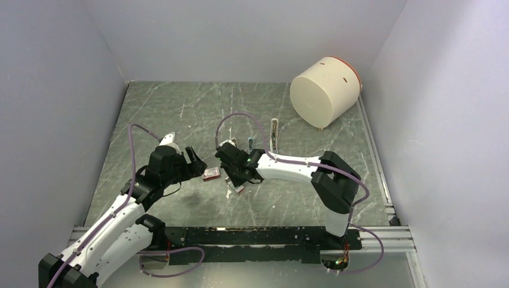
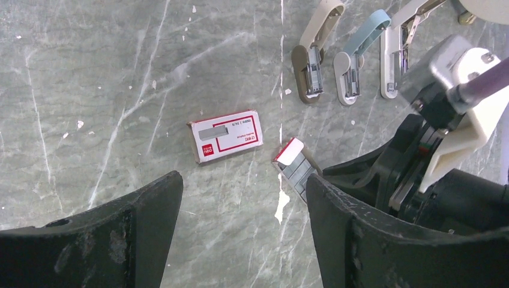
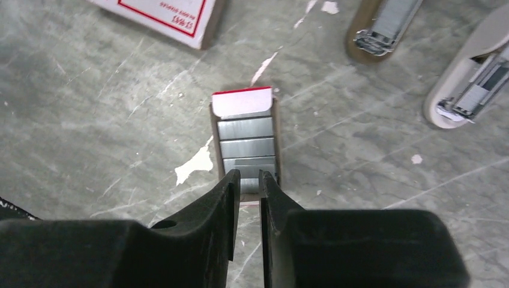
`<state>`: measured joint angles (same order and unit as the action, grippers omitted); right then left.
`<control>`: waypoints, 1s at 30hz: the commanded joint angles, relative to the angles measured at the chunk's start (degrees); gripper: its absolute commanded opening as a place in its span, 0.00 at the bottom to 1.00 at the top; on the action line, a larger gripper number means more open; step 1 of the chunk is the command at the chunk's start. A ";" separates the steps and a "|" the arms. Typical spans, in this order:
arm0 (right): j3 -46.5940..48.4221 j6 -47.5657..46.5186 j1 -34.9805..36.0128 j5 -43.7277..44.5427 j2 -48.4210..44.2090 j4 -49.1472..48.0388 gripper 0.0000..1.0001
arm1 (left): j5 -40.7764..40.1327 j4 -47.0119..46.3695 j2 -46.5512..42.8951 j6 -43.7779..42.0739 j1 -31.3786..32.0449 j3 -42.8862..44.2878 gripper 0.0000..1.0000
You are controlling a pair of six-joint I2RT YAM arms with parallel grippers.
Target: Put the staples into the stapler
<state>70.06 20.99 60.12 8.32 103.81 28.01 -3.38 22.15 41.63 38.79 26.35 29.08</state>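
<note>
The staples (image 3: pixel 246 139) are silvery strips in a small open tray with a red-edged white flap, flat on the table, also seen in the left wrist view (image 2: pixel 294 163) and from above (image 1: pixel 237 188). My right gripper (image 3: pixel 249 175) is slightly open, its tips over the near end of the staples, with nothing visibly between them. Three staplers lie open farther back: a beige one (image 2: pixel 313 60), a blue one (image 2: pixel 355 67) and a white one (image 2: pixel 397 54). My left gripper (image 2: pixel 243 187) is open above bare table, just short of the red and white staple box (image 2: pixel 227 136).
A large cream cylinder (image 1: pixel 324 91) with a red rim lies on its side at the back right. Grey walls close in the marbled table (image 1: pixel 180 108) on the left, back and right. A metal rail (image 1: pixel 372 240) runs along the near edge.
</note>
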 commanded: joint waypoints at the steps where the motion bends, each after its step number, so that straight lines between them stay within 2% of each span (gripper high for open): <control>1: 0.99 -1.47 0.80 -1.14 1.64 -1.11 0.26 | -0.30 -1.06 0.13 -0.99 -0.18 0.47 0.80; 5: 1.27 -1.41 0.97 -1.02 2.63 -0.97 0.34 | -0.42 -1.00 0.06 -1.06 -0.22 0.45 0.80; 16: 2.07 -0.71 1.50 1.47 4.74 -0.18 0.42 | -1.35 -0.56 -0.72 -1.02 -0.22 0.45 0.82; 30: 2.59 -0.16 1.82 3.99 4.95 0.77 0.44 | -1.28 -0.62 -0.53 -1.20 -0.24 0.27 0.82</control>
<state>71.16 20.51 61.63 10.72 107.96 27.94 -3.86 22.20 41.56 38.37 26.35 29.08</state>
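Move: Beneath the right hand, nearly straight below and about 3 cm down, lies a loose staple strip, resting crosswise on the rows in the open staple tray. From this hand, the closed staple box is some 8 cm left and 4 cm ahead; the brown stapler is 11 cm straight ahead, the blue stapler 11 cm ahead and 5 cm right. From the left hand, the strip lies roughly 8 cm right, 3 cm back and 11 cm below. Sinking about 2 cm almost straight down towards the loose staple strip, the right hand opens its nearly closed fingers to a little under half wide, so that the tips come to stand either side over the strip's ends. It drifts slightly back at first, eases forward again and levels off; the fingers stay pointed steeply down. ##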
